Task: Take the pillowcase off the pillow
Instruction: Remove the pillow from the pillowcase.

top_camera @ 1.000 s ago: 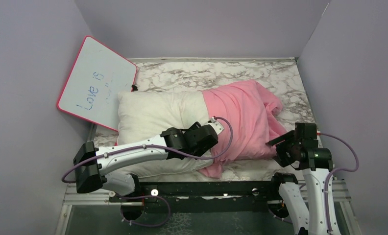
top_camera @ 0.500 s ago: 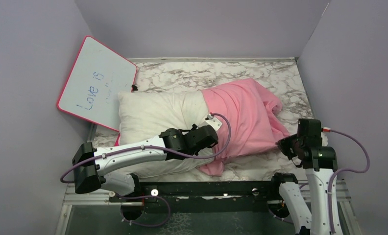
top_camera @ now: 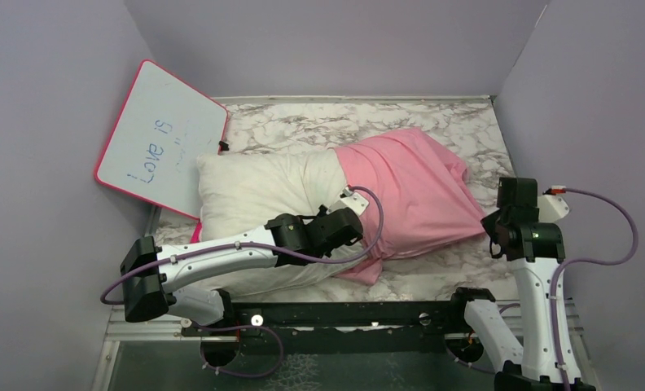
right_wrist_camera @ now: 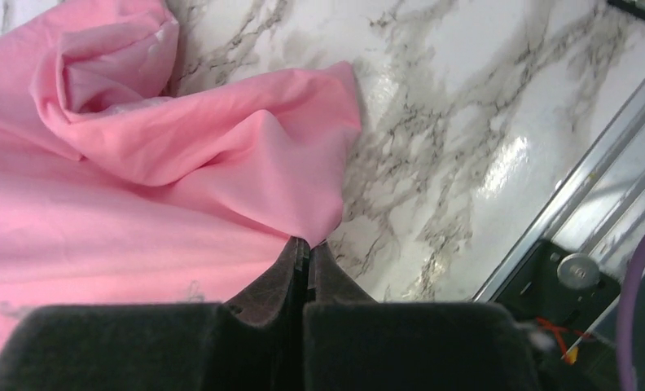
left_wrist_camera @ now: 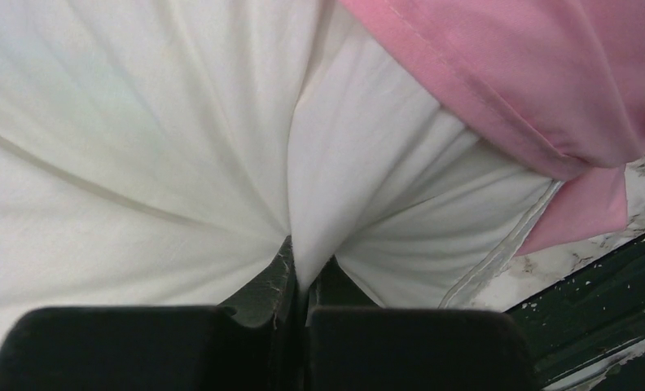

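Observation:
The white pillow [top_camera: 254, 191] lies across the marble table, its right half inside the pink pillowcase [top_camera: 409, 191]. My left gripper [top_camera: 353, 230] is shut on a pinched fold of the pillow [left_wrist_camera: 221, 122], close to the pillowcase's open hem [left_wrist_camera: 498, 90]. At the right, my right gripper [top_camera: 489, 221] is shut on the pillowcase's closed end [right_wrist_camera: 181, 171], where the pink cloth is drawn taut to a point at the fingertips. The right gripper [right_wrist_camera: 307, 243] sits well above the marble. The left gripper [left_wrist_camera: 303, 269] shows white cloth wedged between its jaws.
A pink-framed whiteboard [top_camera: 160, 138] leans in the back left corner against the wall. Lilac walls enclose the table [top_camera: 303, 126] on three sides. The black metal rail [top_camera: 344, 314] with the arm bases runs along the near edge.
Both grippers closed, the left on the pillow, the right on the pillowcase. The right arm then moved right, stretching the pillowcase's end out flat.

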`<state>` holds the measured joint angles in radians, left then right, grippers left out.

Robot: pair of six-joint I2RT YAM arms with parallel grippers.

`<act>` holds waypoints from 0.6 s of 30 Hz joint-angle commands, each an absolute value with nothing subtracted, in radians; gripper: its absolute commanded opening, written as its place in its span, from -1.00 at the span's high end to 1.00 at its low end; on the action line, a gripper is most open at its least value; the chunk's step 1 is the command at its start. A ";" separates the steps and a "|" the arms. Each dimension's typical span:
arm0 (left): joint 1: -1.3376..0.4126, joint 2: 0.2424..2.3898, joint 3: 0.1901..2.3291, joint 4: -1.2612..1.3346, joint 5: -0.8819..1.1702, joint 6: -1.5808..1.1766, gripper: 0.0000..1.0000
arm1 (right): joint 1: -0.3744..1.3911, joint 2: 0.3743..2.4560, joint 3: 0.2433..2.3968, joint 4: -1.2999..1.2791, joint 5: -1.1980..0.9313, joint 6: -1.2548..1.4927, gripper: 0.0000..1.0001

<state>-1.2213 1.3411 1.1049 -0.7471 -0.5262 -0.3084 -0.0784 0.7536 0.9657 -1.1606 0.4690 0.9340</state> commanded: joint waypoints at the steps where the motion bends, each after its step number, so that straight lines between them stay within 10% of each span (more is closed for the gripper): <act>1: -1.213 1.344 1.057 -0.913 -0.546 -0.333 1.00 | -0.095 0.765 1.021 -0.915 0.644 0.731 0.99; 10: -1.213 1.353 1.058 -0.914 -0.544 -0.332 1.00 | -0.094 0.865 0.933 -0.933 0.214 0.626 0.90; 13: -1.213 1.351 1.057 -0.913 -0.546 -0.333 1.00 | -0.094 0.897 0.933 -0.997 0.073 0.602 0.02; 18: -1.213 1.364 1.057 -0.913 -0.551 -0.337 1.00 | -0.095 0.914 0.988 -1.121 -0.061 0.616 -0.39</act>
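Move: The right hand still pinches the stretched near corner of the pillowcase; the pillowcase's middle lies about 15 cm to its left, 7 cm farther out and some 8 cm lower. A bunched fold of the case stands roughly 12 cm ahead, 5 cm left and 9 cm below the right hand. From the left hand, which already grips the white pillow, the pillowcase's middle is about 15 cm right and 7 cm ahead, the bare pillow's middle some 17 cm left and 2 cm ahead, both about 5 cm lower. The right hand carries the pulled-out corner of the pillowcase about 4 cm forward, easing the stretch, then opens its fingers from shut to about two-thirds and lets go. As they open it swings some 5 cm left and sinks about 3 cm towards the case's right end, turning about 25 degrees counter-clockwise so the parted fingers come around a slack fold, while the left hand stays put and keeps its pinch on the pillow. ##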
